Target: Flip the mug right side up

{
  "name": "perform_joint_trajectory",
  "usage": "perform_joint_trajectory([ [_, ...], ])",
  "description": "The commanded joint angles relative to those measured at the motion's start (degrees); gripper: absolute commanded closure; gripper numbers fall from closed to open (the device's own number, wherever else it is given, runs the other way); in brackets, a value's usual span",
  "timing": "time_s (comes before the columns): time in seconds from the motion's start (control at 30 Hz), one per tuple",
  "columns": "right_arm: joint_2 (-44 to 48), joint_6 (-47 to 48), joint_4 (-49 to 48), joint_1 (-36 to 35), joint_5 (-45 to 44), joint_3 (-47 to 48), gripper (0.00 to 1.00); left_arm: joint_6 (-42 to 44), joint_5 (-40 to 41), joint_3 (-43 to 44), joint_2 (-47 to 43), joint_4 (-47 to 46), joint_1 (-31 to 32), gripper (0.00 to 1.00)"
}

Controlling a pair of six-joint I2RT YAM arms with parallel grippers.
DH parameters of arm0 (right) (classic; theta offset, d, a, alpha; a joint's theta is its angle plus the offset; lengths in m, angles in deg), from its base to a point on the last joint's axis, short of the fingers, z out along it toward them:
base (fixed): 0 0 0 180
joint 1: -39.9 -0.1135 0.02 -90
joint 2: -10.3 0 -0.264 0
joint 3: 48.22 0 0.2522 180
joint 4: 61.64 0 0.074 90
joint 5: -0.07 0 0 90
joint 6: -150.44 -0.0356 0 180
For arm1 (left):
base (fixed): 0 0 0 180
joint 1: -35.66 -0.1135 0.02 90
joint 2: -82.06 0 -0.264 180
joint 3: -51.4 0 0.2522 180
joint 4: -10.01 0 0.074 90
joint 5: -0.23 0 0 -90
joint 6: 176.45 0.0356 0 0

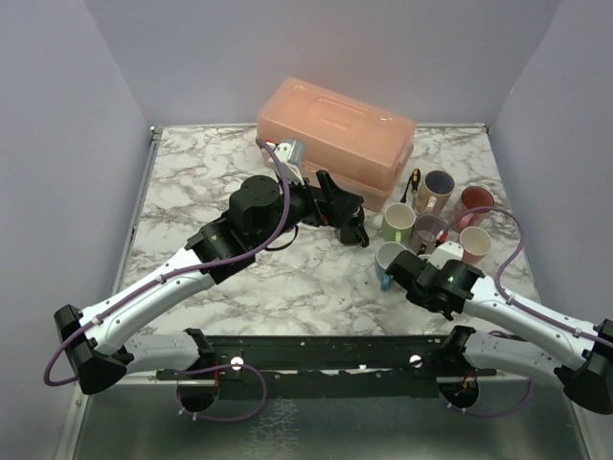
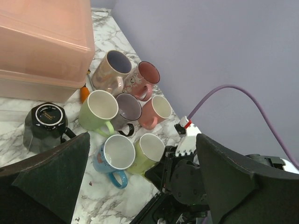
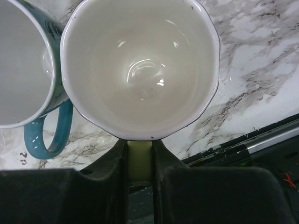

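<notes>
A black mug [image 2: 44,126] stands upside down on the marble table, base up, in front of the box. My left gripper [image 2: 142,140] [image 1: 352,222] hangs above it, open, the mug just beyond its left finger [image 2: 56,172], nothing between the fingers. My right gripper [image 3: 139,142] [image 1: 410,270] is shut on the handle [image 3: 139,158] of a yellow-green mug [image 3: 140,65] [image 2: 148,151], whose white inside faces up. That mug sits against a blue mug [image 2: 117,154] [image 3: 28,70].
A pink-orange lidded box [image 1: 335,134] stands at the back. Right of it cluster upright mugs: green [image 2: 99,108], grey [image 2: 128,107], pink [image 2: 159,109], maroon [image 2: 147,74], beige [image 2: 114,67]. An orange-handled screwdriver [image 1: 412,182] lies by the box. Side walls close in.
</notes>
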Motion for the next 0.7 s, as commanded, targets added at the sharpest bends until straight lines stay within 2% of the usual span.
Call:
perform_joint_trajectory([
  [0.0,-0.70,-0.29,-4.20,1.24,-1.90,-1.01,0.99,0.01,1.18,-0.56,-0.07,1.51,-0.45,0.05],
  [0.2,-2.51,2.01,-7.89,2.98,-1.67,-2.68,0.96,0.23,1.34,-0.85,0.30,1.85,-0.48,0.05],
  [0.27,-2.78,2.50,-8.56,3.31,-1.55,-2.68,0.88,0.40,1.51,-1.01,0.36,2.13,-0.50,0.05],
  [0.47,-1.27,3.34,-6.99,3.39,-2.32,-0.34,0.54,1.05,3.27,-2.08,1.00,3.11,-0.74,0.05],
  [0.57,0.67,3.92,-4.81,3.36,-3.05,1.74,0.44,1.00,4.53,-2.45,1.83,4.05,-0.86,0.05],
  [0.67,2.26,3.85,-1.39,3.40,-3.84,4.86,0.41,0.57,5.99,-2.46,3.29,5.46,-1.02,0.05],
])
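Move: The yellow-green mug hangs upright by its handle in my right fingers. Its spot on the table is about 7 cm ahead and 1 cm right, 5 cm down. From that hand the blue mug is 8 cm ahead and 5 cm left, the purple mug 16 cm ahead and 5 cm right. For my empty left hand, the upside-down black mug lies 9 cm ahead, 6 cm right and 28 cm below, with the pale green mug 12 cm farther right. With my right hand I carry the yellow-green mug about 2 cm forward and just under 1 cm down alongside the blue mug, then open my fingers off its handle and just begin to rise. Meanwhile my left hand, wide open, sinks some 3.5 cm, gathering speed and easing 1 cm forward, towards the black mug. ##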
